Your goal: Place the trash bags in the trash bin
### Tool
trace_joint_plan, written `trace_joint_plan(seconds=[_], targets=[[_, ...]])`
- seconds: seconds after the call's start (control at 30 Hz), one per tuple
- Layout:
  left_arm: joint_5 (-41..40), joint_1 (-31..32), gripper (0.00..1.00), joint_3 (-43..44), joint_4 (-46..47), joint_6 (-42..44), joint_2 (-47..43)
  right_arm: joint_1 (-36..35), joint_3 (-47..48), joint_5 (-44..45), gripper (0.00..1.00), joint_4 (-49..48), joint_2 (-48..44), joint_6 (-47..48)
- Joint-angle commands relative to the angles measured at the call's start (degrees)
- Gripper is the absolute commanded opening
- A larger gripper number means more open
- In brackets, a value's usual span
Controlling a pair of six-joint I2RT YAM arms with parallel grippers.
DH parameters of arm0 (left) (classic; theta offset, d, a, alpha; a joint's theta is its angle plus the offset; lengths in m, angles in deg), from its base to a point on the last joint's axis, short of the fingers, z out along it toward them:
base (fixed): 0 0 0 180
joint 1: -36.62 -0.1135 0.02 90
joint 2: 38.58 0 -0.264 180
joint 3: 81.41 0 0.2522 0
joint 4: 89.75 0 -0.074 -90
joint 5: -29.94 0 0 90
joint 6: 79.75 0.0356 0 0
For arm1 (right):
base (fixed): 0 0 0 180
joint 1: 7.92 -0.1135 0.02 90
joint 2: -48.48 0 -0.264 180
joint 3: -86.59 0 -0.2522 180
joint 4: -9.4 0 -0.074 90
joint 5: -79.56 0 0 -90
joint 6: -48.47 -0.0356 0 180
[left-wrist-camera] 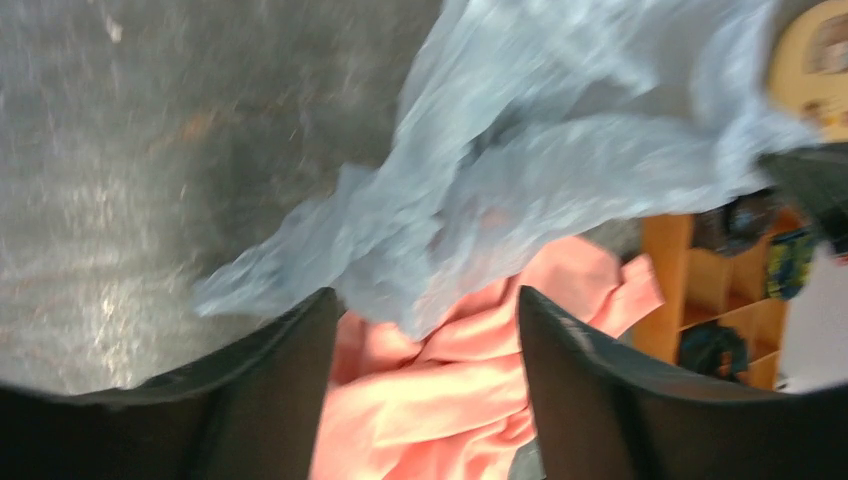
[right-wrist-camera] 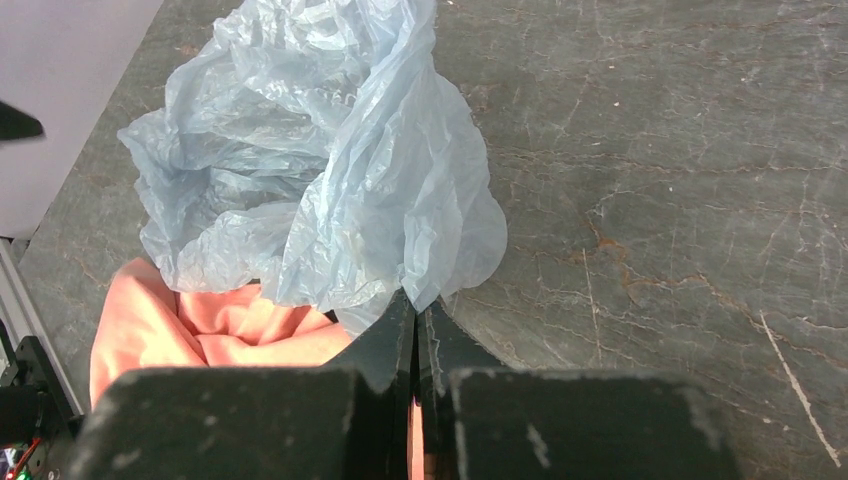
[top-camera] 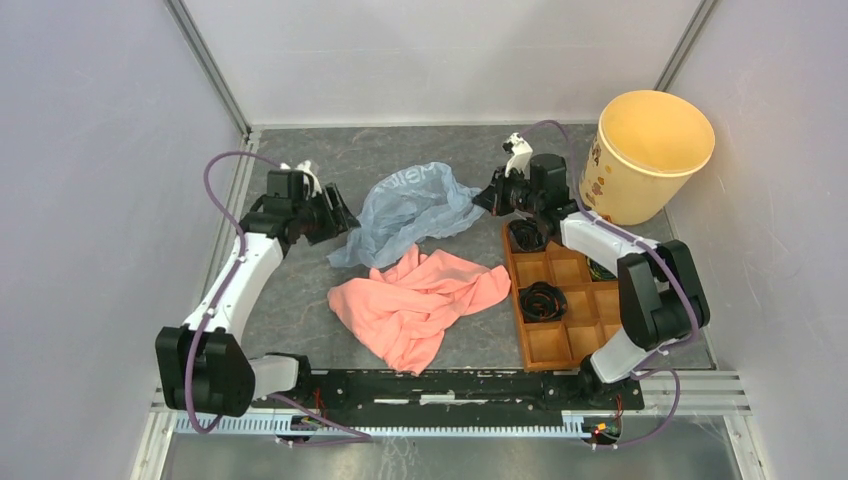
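A crumpled pale blue trash bag (top-camera: 415,205) lies at mid-table, partly over a pink trash bag (top-camera: 420,300). The yellow-tan trash bin (top-camera: 650,150) stands upright at the back right and looks empty. My right gripper (right-wrist-camera: 415,305) is shut, pinching the blue bag's (right-wrist-camera: 330,170) right edge, with the pink bag (right-wrist-camera: 200,320) beside it. My left gripper (left-wrist-camera: 425,310) is open at the blue bag's (left-wrist-camera: 520,170) left end. A fold of it hangs just ahead of the fingertips, over the pink bag (left-wrist-camera: 450,400). Its fingers (left-wrist-camera: 590,390) grip nothing.
A brown compartmented wooden tray (top-camera: 565,345) holding dark coiled items sits at the right, under my right arm and next to the bin. White walls close in the table on three sides. The left wrist view is blurred.
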Motion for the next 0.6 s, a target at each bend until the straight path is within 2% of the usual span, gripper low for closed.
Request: trace_joint_plan(seconds=[0.0, 0.17, 0.27, 0.37, 0.5, 0.57], targets=[[-5.53, 2.74, 0.62, -4.70, -3.45, 2.43, -0.20, 1.65, 3.61, -2.56, 0.00, 0.27, 1.35, 1.15], [-11.83, 6.50, 0.60, -7.70, -2.50, 0.44, -0.03, 2.21, 4.26, -3.79, 0.00, 0.12, 2.12, 0.97], [-15.36, 6.55, 0.53, -7.41, -1.75, 0.57, 1.49, 2.38, 4.34, -4.67, 0.00, -0.15, 2.27, 0.97], [-15.77, 6.55, 0.43, -7.01, 0.10, 0.83, 3.46, 2.66, 4.17, -4.90, 0.00, -0.22, 2.17, 0.96], [-14.70, 7.38, 0.41, -5.17, 1.68, 1.48, 7.27, 2.81, 3.85, -5.51, 0.00, -0.99, 2.18, 0.70], [-13.15, 7.86, 0.44, -4.98, 2.82, 1.32, 8.58, 2.91, 3.86, -5.87, 0.00, -1.30, 2.42, 0.43]])
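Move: The bag's loose near-left corner lies on the table about 15 cm below the left hand, straight under its fingertips in forward reach and 2 cm to its left. The bag's middle is some 11 cm ahead and 11 cm right of that hand; the salmon cloth's middle is about 11 cm back and 11 cm right, 16 cm below. From the right hand the loose corner is some 24 cm left, 7 cm back and 13 cm below. The right fingers keep their shut pinch on the bag's right end, that hand shifting only about a centimetre. The left hand, empty, sinks some 9 cm towards the loose near-left corner, drawing back 4 to 5 cm at first and then easing slightly forward; it tips its fingers nearly 20 degrees steeper and narrows their gap, still open, with no touch on the bag visible. ##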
